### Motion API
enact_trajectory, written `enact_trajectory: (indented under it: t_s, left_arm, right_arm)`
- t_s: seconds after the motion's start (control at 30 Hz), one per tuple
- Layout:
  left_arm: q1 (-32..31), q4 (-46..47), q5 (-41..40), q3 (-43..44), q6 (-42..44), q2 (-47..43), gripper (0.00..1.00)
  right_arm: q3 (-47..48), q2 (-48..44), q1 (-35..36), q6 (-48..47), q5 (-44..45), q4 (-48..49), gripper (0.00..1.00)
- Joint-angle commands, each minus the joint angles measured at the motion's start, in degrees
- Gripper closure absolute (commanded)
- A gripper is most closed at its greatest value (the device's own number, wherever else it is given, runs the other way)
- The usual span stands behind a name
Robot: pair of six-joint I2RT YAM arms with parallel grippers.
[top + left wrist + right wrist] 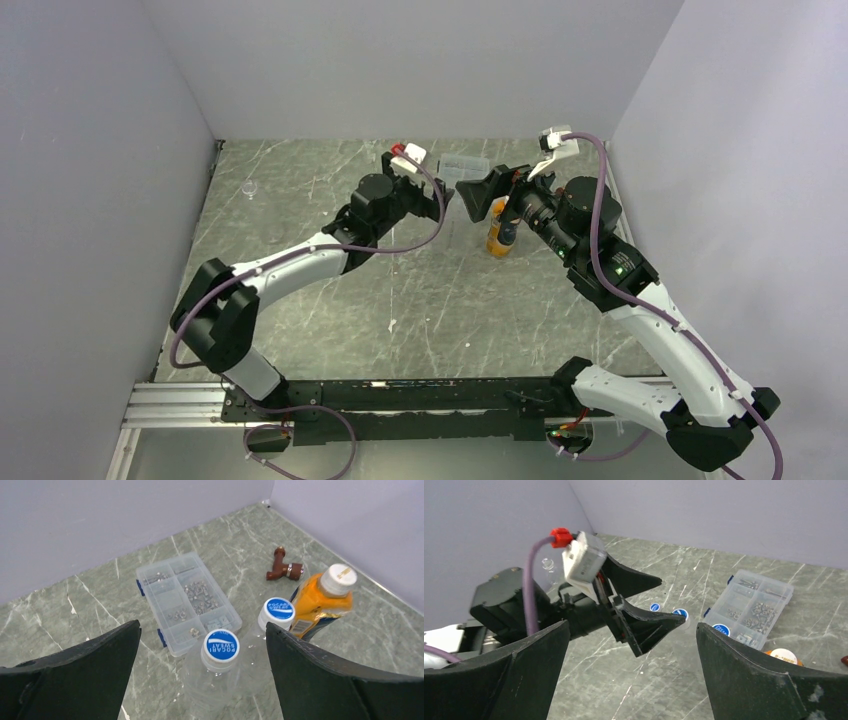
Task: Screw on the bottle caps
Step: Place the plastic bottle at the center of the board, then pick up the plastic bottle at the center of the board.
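In the left wrist view two clear bottles stand close together, each with a blue cap on its neck: the nearer cap (221, 646) and the farther cap (279, 610). My left gripper (202, 627) is open, above the nearer bottle (215, 685) without touching it. An orange bottle (317, 602) with a white cap (338, 578) stands just right of them. My right gripper (632, 627) is open and holds nothing; it faces the left gripper's fingers (649, 625). The right wrist view shows three blue caps (654, 607), (680, 613), (720, 629).
A flat clear plastic box (185, 600) of small metal parts lies behind the bottles. A brown pipe fitting (285, 569) rests near the back right wall. A clear bottle (250, 188) stands at the far left. Grey walls enclose the marble table (400, 310) on three sides.
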Motion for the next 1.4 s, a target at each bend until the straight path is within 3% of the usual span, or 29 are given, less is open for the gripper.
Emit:
enact_trajectory:
  t_s: [0.0, 0.27, 0.37, 0.6, 0.8, 0.9, 1.17, 1.37]
  left_arm:
    - [-0.25, -2.64, 0.47, 4.80, -0.71, -6.22, 0.01]
    - [1.81, -27.54, -18.17, 16.59, -3.61, -11.79, 0.02]
    - [5.71, -39.41, -24.87, 20.91, -7.27, -12.31, 0.09]
    - [18.32, -53.10, -38.83, 21.18, -7.45, -16.00, 0.14]
    - [31.83, -57.14, -33.29, 15.75, -10.58, -16.92, 0.19]
    - [36.29, -58.37, -29.32, 14.55, -11.82, -15.93, 0.28]
    - [40.73, -56.05, -24.39, 12.26, -12.47, -12.45, 0.38]
    - [40.92, -50.79, -20.54, 10.50, -11.38, -10.94, 0.38]
  right_arm:
    - [-0.10, -0.46, -0.03, -0.33, -0.23, 2.58, 0.00]
    - [1.29, 0.80, -0.05, -0.85, 0.18, 0.88, 0.00]
    - [2.34, 2.36, -0.07, -1.03, -0.95, -0.21, 0.00]
    - [3.56, 5.59, -0.05, -1.56, -4.82, -1.75, 0.00]
    - [3.94, 7.64, -0.07, -1.47, -8.53, -1.99, 0.00]
    - [3.62, 7.93, -0.03, -1.39, -9.43, -1.74, 0.00]
    - [3.34, 7.57, -0.03, -1.91, -9.76, -1.65, 0.00]
    - [2.74, 6.92, -0.07, -1.92, -9.67, -1.38, 0.00]
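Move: The open bottle without a cap that my left hand heads for stands about 43 cm to its left, some 5 cm farther out, its middle about 16 cm below. The capped bottle I have already let go of is right under that hand, 2 cm ahead. The other capped bottle is 3 cm ahead and 7 cm to the right. A loose blue cap lies 9 cm ahead and 13 cm left, on the board. From my right hand, the open bottle is about 50 cm left, 17 cm farther out, 31 cm below. I lift my empty left hand clear of the capped bottle, then swing it about 40 cm left in an arc and sink over the open bottle, turning some 65 degrees counter-clockwise, tipping the fingers down and closing them partway, not yet gripping. Meanwhile my right hand, wide open, eases down and left about 5 cm. ##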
